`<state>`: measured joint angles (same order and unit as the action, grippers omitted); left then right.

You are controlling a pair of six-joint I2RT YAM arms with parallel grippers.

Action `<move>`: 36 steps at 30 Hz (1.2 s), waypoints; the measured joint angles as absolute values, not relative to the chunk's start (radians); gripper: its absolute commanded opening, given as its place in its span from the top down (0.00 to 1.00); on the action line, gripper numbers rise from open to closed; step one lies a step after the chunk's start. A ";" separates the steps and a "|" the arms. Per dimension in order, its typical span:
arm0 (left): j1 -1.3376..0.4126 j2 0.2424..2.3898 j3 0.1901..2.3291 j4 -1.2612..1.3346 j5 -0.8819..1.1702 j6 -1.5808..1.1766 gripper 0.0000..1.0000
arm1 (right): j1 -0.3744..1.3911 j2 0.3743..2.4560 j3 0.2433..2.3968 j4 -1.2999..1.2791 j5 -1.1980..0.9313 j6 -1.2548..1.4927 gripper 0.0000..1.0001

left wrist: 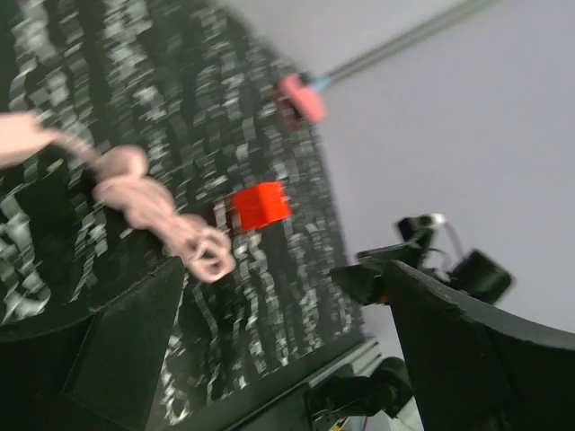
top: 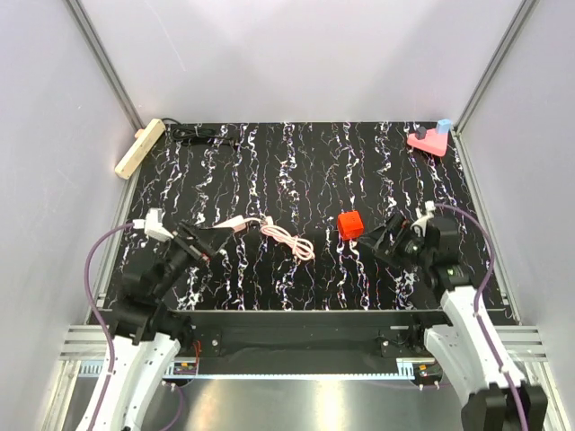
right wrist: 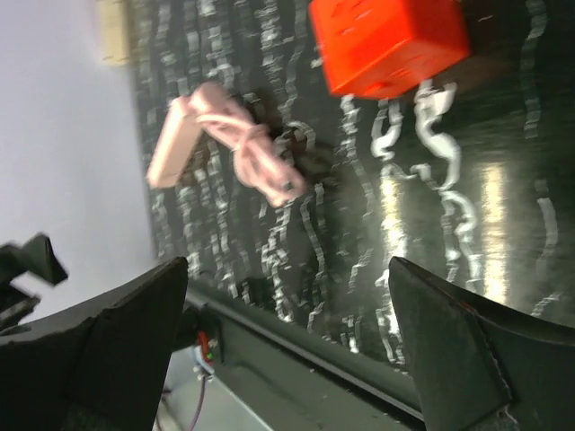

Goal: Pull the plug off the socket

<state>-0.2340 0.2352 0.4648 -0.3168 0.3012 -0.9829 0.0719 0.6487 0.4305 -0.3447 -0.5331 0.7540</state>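
The socket [top: 139,148], a long cream bar, lies at the far left edge of the black mat, and its end shows in the right wrist view [right wrist: 112,31]. A black plug and cord [top: 205,135] lie beside its far end; I cannot tell whether it is plugged in. My left gripper [top: 205,241] is open and empty at the near left, far from the socket. In its wrist view [left wrist: 287,341] it faces a coiled pink cable [left wrist: 153,206]. My right gripper [top: 382,238] is open and empty just right of a red cube [top: 350,224]; nothing is between its fingers in its own view [right wrist: 287,341].
The pink cable [top: 287,241] with a pale plug end [top: 235,223] lies mid-mat between the arms. A pink triangular block [top: 429,139] with a blue piece sits at the far right corner. White walls close in the mat on three sides.
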 measured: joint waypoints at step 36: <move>0.154 1.649 1.427 -0.572 0.287 -0.385 0.01 | 0.375 1.427 0.810 0.136 -0.651 0.632 0.00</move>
<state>0.1539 1.6485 1.4273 -0.5716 0.2874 -0.3855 0.3752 1.4273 0.8101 0.1356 -0.6510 0.6315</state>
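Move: Far ahead and left of the left hand lies the cream socket strip, about 46 cm forward, 35 cm left, 23 cm below; the black cable is some 52 cm forward and 17 left, the pink strip 12 forward and 7 left, equally low. From the right hand, the pink cord bundle is about 8 cm ahead, 22 left, 13 below; the red box stands 11 ahead, 4 left, 11 below. Sinking about 7 cm while tipping down and rolling its left side up some 30 degrees, the open left hand then sweeps forward over the pink strip, finally veering left towards the cream socket strip. The right hand, also open, goes forward first, then left over the red box towards the pink cord bundle, turning about 25 degrees counter-clockwise. ##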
